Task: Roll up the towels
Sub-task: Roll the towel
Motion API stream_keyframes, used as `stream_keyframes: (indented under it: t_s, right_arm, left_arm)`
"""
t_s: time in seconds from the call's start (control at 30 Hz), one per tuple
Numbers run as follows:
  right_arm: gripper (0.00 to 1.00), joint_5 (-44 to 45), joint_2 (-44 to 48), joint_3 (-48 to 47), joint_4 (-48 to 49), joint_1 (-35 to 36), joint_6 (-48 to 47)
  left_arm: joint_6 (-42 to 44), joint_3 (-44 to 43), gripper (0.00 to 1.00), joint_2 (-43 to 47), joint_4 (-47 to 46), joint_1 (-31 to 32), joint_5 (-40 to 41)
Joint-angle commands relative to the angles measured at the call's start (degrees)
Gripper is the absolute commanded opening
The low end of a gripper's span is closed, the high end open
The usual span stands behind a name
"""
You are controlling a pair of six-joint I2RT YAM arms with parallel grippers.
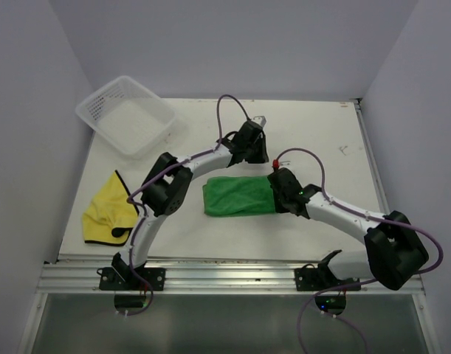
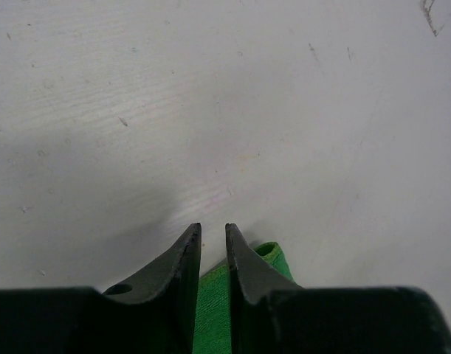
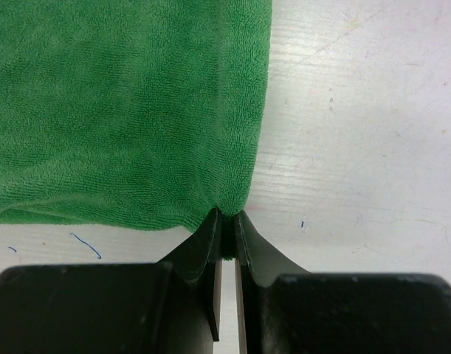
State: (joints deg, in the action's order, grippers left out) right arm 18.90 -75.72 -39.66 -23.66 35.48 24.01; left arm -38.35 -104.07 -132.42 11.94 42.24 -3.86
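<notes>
The green towel (image 1: 238, 195) lies flat in the middle of the table, folded to a rectangle. My right gripper (image 1: 278, 184) sits at its right end and is shut on the near right corner of the cloth (image 3: 122, 110), which bunches between the fingertips (image 3: 229, 214). My left gripper (image 1: 251, 144) hovers over the towel's far right corner (image 2: 273, 258). Its jaws (image 2: 213, 226) stand a narrow gap apart, with bare table showing between the tips and green cloth lower down. The yellow towel (image 1: 107, 210), with black edging, lies crumpled at the left edge of the table.
A white mesh basket (image 1: 125, 114) stands at the back left corner. Grey walls close in the table on three sides. Pen marks (image 1: 343, 147) dot the white tabletop at the right.
</notes>
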Motion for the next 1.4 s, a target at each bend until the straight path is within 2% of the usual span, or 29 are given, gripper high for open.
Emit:
stream_keyframes:
  t_s: [0.0, 0.13, 0.37, 0.6, 0.73, 0.9, 1.13, 1.37]
  right_arm:
    - [0.0, 4.65, 0.32, -2.08, -0.25, 1.95, -0.19]
    - [0.0, 7.64, -2.49, -3.93, -1.39, 4.76, -0.28]
    - [0.0, 13.62, -7.76, -6.83, -3.49, 10.48, 0.07]
    - [0.0, 19.16, -12.77, -10.26, -5.61, 15.93, -0.19]
    - [0.0, 21.35, -15.58, -12.46, -7.36, 18.56, -0.28]
    - [0.0, 22.5, -18.31, -14.57, -8.68, 19.8, -0.63]
    - [0.0, 24.96, -22.97, -17.47, -10.88, 22.17, -0.89]
    - [0.0, 26.63, -25.88, -19.66, -11.76, 23.58, -1.51]
  left_arm:
    - [1.17, 1.06, 0.24, 5.24, -3.42, 0.04, -0.63]
    - [2.22, 2.82, 0.23, 7.35, -2.98, -0.23, 0.52]
    - [3.45, 10.98, 0.23, 13.14, -4.65, -1.28, 2.01]
    - [4.95, 14.24, 0.21, 15.08, -5.26, -1.9, 2.01]
    - [5.48, 16.61, 0.15, 16.92, -5.7, -1.81, 1.05]
    - [6.0, 24.96, 0.01, 21.14, -8.52, -1.81, -2.11]
    - [6.97, 33.83, 0.0, 23.26, -10.36, -0.93, -3.35]
    - [7.68, 35.87, 0.0, 20.89, -10.54, 0.57, -2.21]
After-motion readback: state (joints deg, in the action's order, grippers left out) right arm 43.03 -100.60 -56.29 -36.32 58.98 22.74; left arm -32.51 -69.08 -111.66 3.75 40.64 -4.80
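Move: The green towel's middle lies about 12 cm back from the left hand, 8 cm to its left and 4 cm below; the towel's right rolled edge is 11 cm back and 2 cm to the right. Pinching the near end of that edge, the right hand has the towel's middle some 5 cm ahead, 12 cm to its left and 2 cm down, with the towel's left edge 5 cm ahead and 24 cm to the left. Keeping its pinch on the near right corner, the right hand carries it about 6 cm left and slightly down, rolling some 35 degrees so that its left side dips. The left hand lifts 3 cm, swings left and back from beyond the towel in over its far half, about 12 cm in all, shuts its empty fingers on the way and comes down with the tips onto the cloth. ##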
